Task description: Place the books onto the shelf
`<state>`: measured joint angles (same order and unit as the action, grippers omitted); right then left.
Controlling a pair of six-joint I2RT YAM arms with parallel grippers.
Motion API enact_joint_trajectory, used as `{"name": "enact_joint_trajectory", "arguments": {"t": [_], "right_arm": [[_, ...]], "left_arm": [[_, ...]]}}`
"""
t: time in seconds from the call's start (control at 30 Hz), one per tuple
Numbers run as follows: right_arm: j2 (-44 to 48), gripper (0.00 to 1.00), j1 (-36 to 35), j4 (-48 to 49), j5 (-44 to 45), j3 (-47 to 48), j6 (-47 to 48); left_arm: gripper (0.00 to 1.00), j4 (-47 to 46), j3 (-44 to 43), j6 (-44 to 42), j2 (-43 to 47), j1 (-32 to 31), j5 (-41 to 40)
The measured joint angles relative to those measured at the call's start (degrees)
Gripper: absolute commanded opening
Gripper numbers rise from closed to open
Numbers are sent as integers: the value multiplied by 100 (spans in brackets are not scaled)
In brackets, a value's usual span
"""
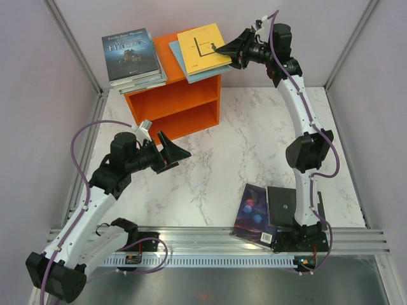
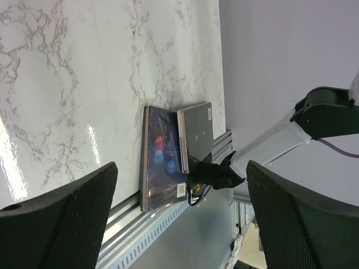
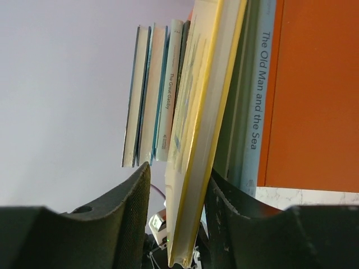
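The orange shelf [image 1: 178, 105] stands at the back of the table. On its top lie a stack of books [image 1: 132, 57] at the left and a yellow book [image 1: 202, 46] over a light blue book [image 1: 191, 73] at the right. My right gripper [image 1: 224, 51] is open around the yellow book's [image 3: 196, 112] right edge, with a gap beside one finger [image 3: 132, 207]. Two more books lie at the table's near edge, a dark blue one [image 1: 254, 213] and a black one [image 1: 282, 204]. My left gripper [image 1: 180, 151] hangs open and empty over the table's left half.
The right arm's base [image 1: 299, 238] stands right beside the two near books [image 2: 162, 157]. A metal rail [image 1: 210, 238] runs along the near edge. Both shelf compartments [image 1: 175, 117] look empty. Grey walls close in the left, right and back sides.
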<state>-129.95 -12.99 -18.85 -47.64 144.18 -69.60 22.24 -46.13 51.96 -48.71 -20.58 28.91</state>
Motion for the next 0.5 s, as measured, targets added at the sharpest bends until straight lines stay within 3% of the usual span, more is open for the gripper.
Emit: {"name": "enact_joint_trajectory", "arguments": {"t": [0.37,0.5], "right_arm": [[0,47,492,13,-186,-157,68],[0,39,562,7,-192,-232,120]], "left_arm": [[95,-7,61,2,2,0,37],[95,-7,129,4,48,0,57]]}}
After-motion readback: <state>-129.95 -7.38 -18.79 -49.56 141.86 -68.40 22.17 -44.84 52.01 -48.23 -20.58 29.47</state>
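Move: The yellow book lies between the right hand's fingers at its right edge, its middle some 7 cm left and 3 cm ahead, level. The blue book lies beneath it, about 8 cm left, 1 cm back and 3 cm lower; the left stack of books stands about 31 cm left, level ahead and in height. From the left hand the yellow book is some 33 cm ahead, 9 cm right and 15 cm higher. The right hand, fingers half open around the yellow book's edge, drags it right about 5 cm and slightly forward. ##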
